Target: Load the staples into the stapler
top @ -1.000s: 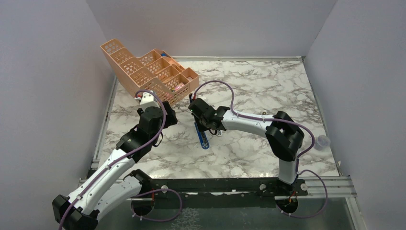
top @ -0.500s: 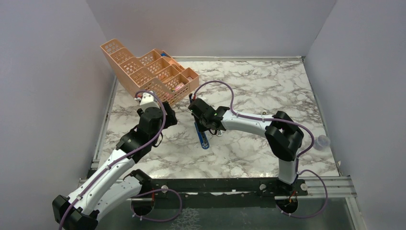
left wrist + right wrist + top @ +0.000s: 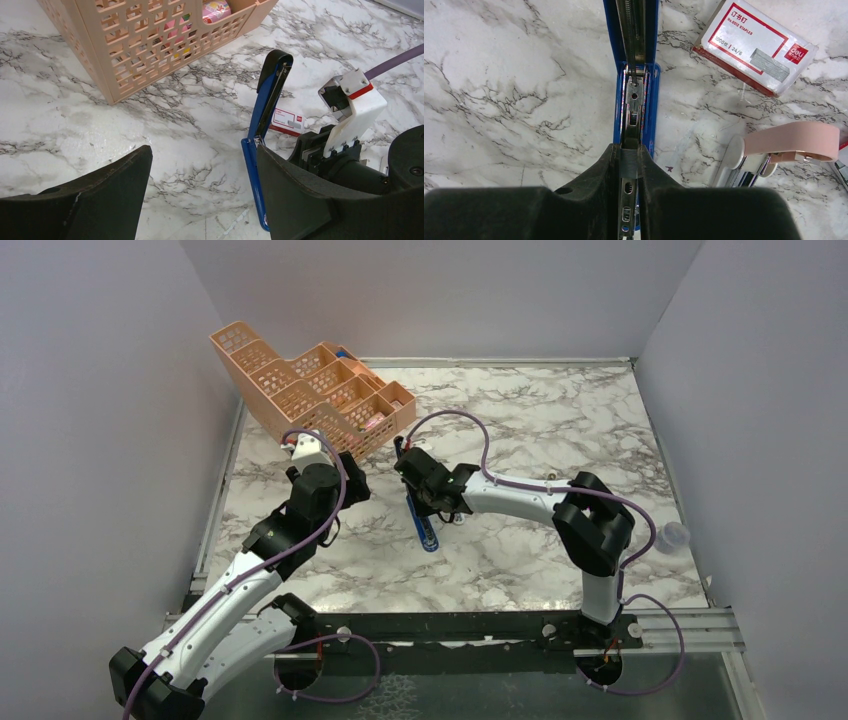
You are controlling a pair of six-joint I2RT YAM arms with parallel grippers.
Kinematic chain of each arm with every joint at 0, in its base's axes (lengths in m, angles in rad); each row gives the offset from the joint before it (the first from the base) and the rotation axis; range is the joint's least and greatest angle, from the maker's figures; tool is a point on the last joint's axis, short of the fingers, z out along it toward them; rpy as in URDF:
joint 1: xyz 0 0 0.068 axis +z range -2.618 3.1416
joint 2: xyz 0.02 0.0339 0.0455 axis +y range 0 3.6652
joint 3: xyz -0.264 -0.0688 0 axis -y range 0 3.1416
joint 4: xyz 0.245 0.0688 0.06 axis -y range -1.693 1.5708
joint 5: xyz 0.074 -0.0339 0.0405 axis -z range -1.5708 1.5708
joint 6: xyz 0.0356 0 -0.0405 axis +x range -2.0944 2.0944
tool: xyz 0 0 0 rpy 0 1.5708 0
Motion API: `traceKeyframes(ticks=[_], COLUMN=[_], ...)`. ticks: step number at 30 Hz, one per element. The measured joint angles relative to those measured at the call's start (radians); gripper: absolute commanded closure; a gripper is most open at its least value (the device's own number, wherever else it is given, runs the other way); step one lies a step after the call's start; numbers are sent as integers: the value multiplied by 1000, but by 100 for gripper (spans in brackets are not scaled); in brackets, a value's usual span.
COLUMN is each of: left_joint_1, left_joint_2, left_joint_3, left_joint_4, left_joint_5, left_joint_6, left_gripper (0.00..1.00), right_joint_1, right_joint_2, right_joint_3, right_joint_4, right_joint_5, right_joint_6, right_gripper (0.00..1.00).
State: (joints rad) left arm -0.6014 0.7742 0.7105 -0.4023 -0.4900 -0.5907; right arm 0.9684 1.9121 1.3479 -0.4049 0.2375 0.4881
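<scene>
The blue stapler (image 3: 650, 107) lies hinged open on the marble, its silver channel (image 3: 633, 100) running straight toward me. My right gripper (image 3: 629, 159) is shut on the staples (image 3: 629, 164), a small grey ribbed block held directly over that channel. In the top view the stapler (image 3: 426, 527) sits mid-table under the right gripper (image 3: 418, 490). My left gripper (image 3: 200, 195) is open over bare marble. Its right finger (image 3: 300, 195) is close beside the stapler's blue base (image 3: 252, 180), and the stapler's lid (image 3: 270, 85) stands raised.
A red-and-white staple box (image 3: 754, 47) lies just right of the stapler. A pink and white tool (image 3: 789, 142) lies nearer, to the right. The peach mesh organiser (image 3: 310, 390) stands at the back left, close ahead of the left gripper. A small cup (image 3: 676, 536) sits at the right edge.
The right gripper has stayed in place over the stapler, still holding the staples. The left arm has not moved.
</scene>
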Motion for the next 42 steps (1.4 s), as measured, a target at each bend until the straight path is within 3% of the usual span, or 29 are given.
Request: traceKeyframes(ticks=[8,22,31,32,35,42], left_joint_1=[0,0,0,0,0,0], left_joint_2=[0,0,0,0,8,45], left_joint_3=[0,0,0,0,0,0], left_joint_4=[0,0,0,0,0,7], left_joint_5=[0,0,0,0,3,53], left_joint_6=[0,0,0,0,0,6], left_gripper=[23,23,22,22,20,19], right_joint_1=[0,0,-8,-11,-40,-189], right_joint_2=[-8,-22,-31,-35,-61,-243], right_joint_3=[-16,-9,62,63,60,-55], right_joint_4=[1,-52,-95,-104,-130,-146], right_joint_5=[0,-14,11,15,27,76], right_joint_6=[10,28,66,78,113,132], right_gripper=[81,62,59,55,47,52])
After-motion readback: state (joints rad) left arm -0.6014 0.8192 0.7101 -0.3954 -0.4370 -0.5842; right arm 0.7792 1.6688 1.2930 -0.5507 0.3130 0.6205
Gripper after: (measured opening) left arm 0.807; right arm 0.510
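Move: The staple strip is already pinched over the open blue stapler's magazine, which lies right under the right fingertips, about 1 cm below. From the right hand, the red-and-white staple box lies some 8 cm ahead and 4 cm right, and the pink mini stapler roughly 3 cm ahead and 7 cm right, both about 2 cm lower. From the left hand, the magazine is about 11 cm right, 2 cm ahead and 16 cm down. Ease the right gripper about 1 cm back and to the right along the magazine while opening the fingers to let go of the staple strip. Then lift clear and sweep right, about 9 cm in all, rising some 7 cm and going forward, turning clockwise about 20 degrees, to end above the pink mini stapler. Late on, start the open left gripper down and right towards the stapler. ##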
